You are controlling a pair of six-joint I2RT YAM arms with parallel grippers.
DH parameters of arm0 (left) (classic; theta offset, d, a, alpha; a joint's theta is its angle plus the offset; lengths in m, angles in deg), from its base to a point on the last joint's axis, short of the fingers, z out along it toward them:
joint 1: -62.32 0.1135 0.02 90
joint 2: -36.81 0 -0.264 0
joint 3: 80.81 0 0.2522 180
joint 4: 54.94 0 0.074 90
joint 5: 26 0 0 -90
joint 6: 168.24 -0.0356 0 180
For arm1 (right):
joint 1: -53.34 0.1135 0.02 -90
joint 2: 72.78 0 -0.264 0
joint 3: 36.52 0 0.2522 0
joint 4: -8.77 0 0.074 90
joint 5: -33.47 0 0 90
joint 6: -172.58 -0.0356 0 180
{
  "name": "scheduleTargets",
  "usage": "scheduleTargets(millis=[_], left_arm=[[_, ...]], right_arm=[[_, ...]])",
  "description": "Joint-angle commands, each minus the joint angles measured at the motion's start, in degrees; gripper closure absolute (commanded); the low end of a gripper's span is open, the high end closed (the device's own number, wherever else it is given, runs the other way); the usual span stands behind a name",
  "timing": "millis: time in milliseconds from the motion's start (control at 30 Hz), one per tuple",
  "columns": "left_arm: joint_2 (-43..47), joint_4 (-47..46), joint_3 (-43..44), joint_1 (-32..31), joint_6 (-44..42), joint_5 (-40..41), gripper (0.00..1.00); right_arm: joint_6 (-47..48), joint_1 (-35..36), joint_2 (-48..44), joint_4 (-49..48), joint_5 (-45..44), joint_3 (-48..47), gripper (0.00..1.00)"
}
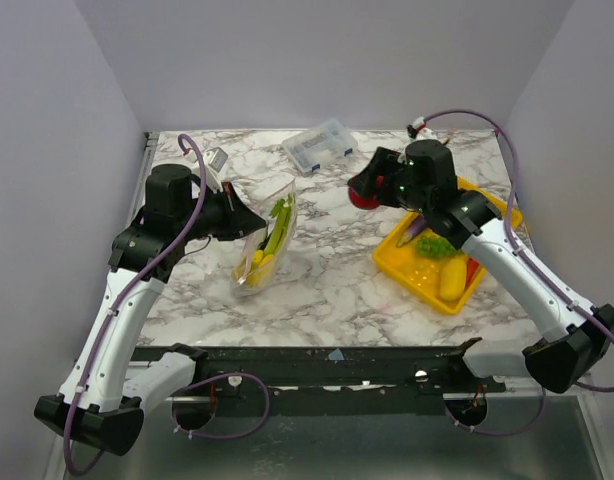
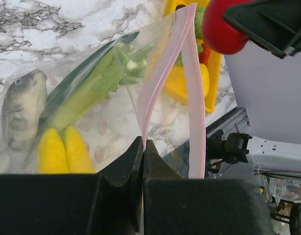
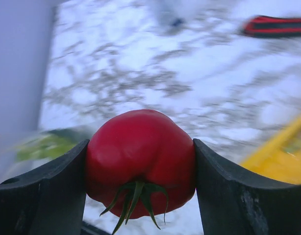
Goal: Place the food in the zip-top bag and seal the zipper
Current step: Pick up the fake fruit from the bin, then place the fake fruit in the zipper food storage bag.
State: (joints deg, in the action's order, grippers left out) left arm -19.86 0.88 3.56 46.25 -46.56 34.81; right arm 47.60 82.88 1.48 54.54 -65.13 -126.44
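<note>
The clear zip-top bag (image 1: 267, 240) lies left of the table's centre with its mouth held up. It holds a celery stalk (image 2: 91, 93), yellow pieces (image 2: 62, 152) and a grey fish (image 2: 20, 112). My left gripper (image 2: 143, 144) is shut on one side of the pink zipper (image 2: 163, 73); the other side hangs apart, so the mouth gapes. My right gripper (image 3: 140, 143) is shut on the red tomato (image 3: 140, 156) and holds it in the air (image 1: 365, 195), between the bag and the tray. More food lies in the tray: a green ball (image 1: 435, 245), a yellow piece (image 1: 453, 278) and a purple eggplant (image 1: 417, 230).
The yellow tray (image 1: 497, 215) sits at the right under my right arm. A rigid clear compartment box (image 1: 320, 145) stands at the back centre. A red-handled tool (image 3: 275, 25) lies near the back right. A small white camera is mounted behind the left gripper.
</note>
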Motion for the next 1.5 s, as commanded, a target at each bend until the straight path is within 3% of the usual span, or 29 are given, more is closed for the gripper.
scheduleTargets(millis=[0,133,300,700,833,1000,1333,1467], left_arm=[[0.9,-1.4,-0.6,0.4,0.5,0.6,1.00],[0.7,-0.8,-0.1,0.4,0.1,1.8,1.00],[0.5,-0.8,0.4,0.3,0.1,2.1,1.00],[0.8,-0.8,0.7,0.3,0.5,3.3,1.00],[0.8,-0.7,0.9,0.3,0.4,3.4,1.00],[1.0,-0.3,1.2,0.4,0.2,4.2,1.00],[2.9,-0.4,0.7,0.4,1.1,8.6,1.00],[3.5,-0.3,0.9,0.5,1.0,10.2,1.00]], right_arm=[[2.3,12.0,3.0,-15.2,6.0,-6.4,1.00],[6.1,19.9,6.0,-26.0,7.6,-9.1,1.00],[8.3,22.6,5.0,-40.9,10.5,-4.5,1.00],[13.9,28.7,6.9,-46.7,3.4,2.7,0.99],[15.1,30.2,6.8,-43.9,0.1,3.3,0.88],[14.1,30.3,6.1,-41.4,-2.3,4.2,0.57],[13.4,30.7,7.8,-37.3,-3.8,2.8,0.48],[13.0,31.4,9.0,-34.8,-4.5,1.1,0.33]])
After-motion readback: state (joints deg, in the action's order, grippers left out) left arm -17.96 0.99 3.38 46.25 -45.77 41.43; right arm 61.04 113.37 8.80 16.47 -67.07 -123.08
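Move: I already hold the tomato in my right fingers. The mouth of the zip-top bag is about 19 cm to their left, 8 cm back and only 3 cm or so higher. The yellow bin lies roughly 21 cm to the right and 23 cm below; the red knife is about 17 cm ahead, 8 cm right and 24 cm down. My left fingers pinch the bag's edge, with the mouth's middle about 5 cm to their right and 2 cm ahead. I swing my right hand fast to the left, some 22 cm and about 9 cm back, carrying the tomato in an arc that climbs about 14 cm, then sinks about 7 towards the bag's mouth. On the way I turn the hand counter-clockwise and raise its fingertips, each some 30 degrees, keeping my grip. My left hand keeps the bag's edge pinched, easing a centimetre or two left at the end. ##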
